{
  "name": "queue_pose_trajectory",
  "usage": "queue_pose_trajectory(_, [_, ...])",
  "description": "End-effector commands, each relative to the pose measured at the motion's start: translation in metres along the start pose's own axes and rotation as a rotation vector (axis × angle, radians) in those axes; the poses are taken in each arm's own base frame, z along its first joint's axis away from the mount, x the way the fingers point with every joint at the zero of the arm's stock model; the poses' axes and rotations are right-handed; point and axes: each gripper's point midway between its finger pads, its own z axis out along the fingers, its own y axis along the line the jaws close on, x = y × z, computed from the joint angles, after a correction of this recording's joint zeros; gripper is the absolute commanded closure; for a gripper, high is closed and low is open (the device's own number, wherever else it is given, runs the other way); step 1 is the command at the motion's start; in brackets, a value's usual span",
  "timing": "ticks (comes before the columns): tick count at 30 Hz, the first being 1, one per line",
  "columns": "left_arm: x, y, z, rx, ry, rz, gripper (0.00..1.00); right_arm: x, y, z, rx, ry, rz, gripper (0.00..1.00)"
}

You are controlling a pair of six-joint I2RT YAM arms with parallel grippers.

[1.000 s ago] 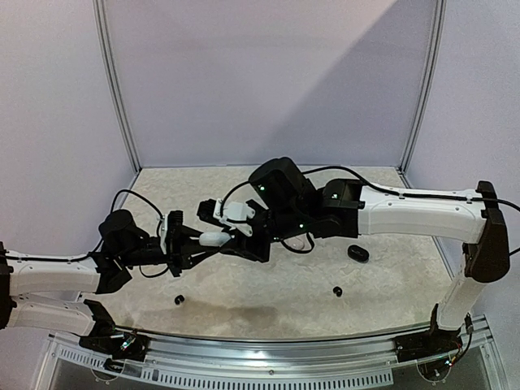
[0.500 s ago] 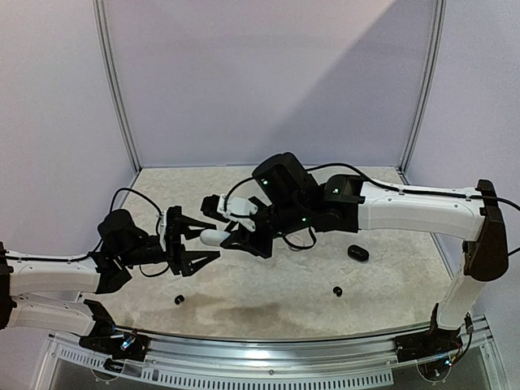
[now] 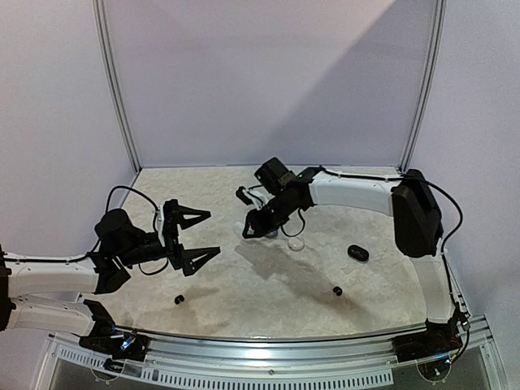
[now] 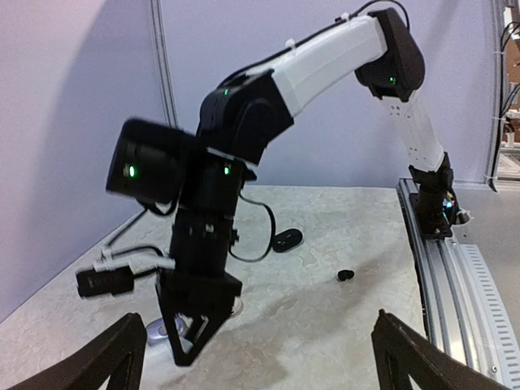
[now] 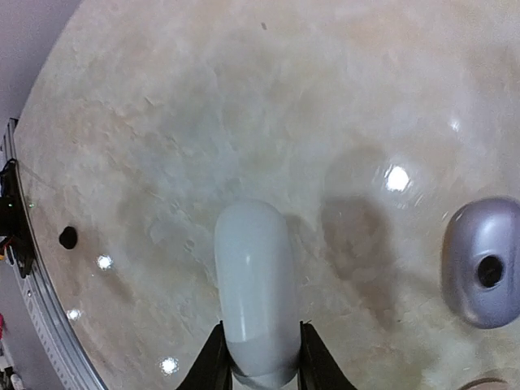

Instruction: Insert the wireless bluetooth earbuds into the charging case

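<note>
My right gripper point(image 5: 258, 357) is shut on a white, pebble-like charging case point(image 5: 253, 280), closed and held low over the table; in the top view it shows at the right gripper point(image 3: 250, 231). My left gripper point(image 3: 192, 236) stands wide open to the left of it, apart from the case, its fingertips point(image 4: 122, 349) at the bottom corners of the left wrist view with nothing between them. Two tiny black earbuds lie on the table, one at the front left point(image 3: 179, 299) and one at the front right point(image 3: 337, 290); the wrist views show one each point(image 5: 68, 237), point(image 4: 345, 275).
A closed black case point(image 3: 357, 253) lies at the right, also visible from the left wrist point(image 4: 286, 240). A greyish rounded piece with a dark hole point(image 5: 483, 262) point(image 3: 296, 243) rests on the table just right of the right gripper. Walls enclose the back and sides.
My left gripper let go of the white case, opened wide and drew back left. The right arm carried the case away to the right and down toward the table.
</note>
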Motion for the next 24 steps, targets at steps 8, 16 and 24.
queue_pose_trajectory(8, [0.002,-0.004,-0.004,-0.002,-0.004,-0.010,0.01,0.049,-0.017,0.047,-0.091,0.201,0.295,0.93])
queue_pose_trajectory(16, [0.003,-0.004,-0.004,-0.005,-0.004,-0.011,0.01,0.051,-0.031,0.045,-0.046,0.204,0.323,0.53])
queue_pose_trajectory(24, [0.003,-0.004,-0.005,-0.005,-0.003,-0.015,0.01,0.004,-0.018,-0.022,0.037,0.059,0.142,0.01])
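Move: Held at one end in the right fingers, the closed white charging case hangs over its landing spot, which lies about 7 cm below the hand, 2 cm back and 1 cm to the right. The lavender case is some 5 cm ahead and 6 cm right of the hand, the pink case about 1 cm ahead and 12 cm right, both 7 cm down. From the empty left hand, the spot is roughly 9 cm ahead, 8 cm right and 21 cm down. Lowering the white case quickly by about 6 cm onto the bare table beside the lavender case, the right hand draws back some 2 cm, its fingertips tilting nearly 20 degrees towards the base. It slows at the bottom, spreads its fingers nearly fully to let go, then starts lifting, about 1 cm, easing slightly forward and right. ##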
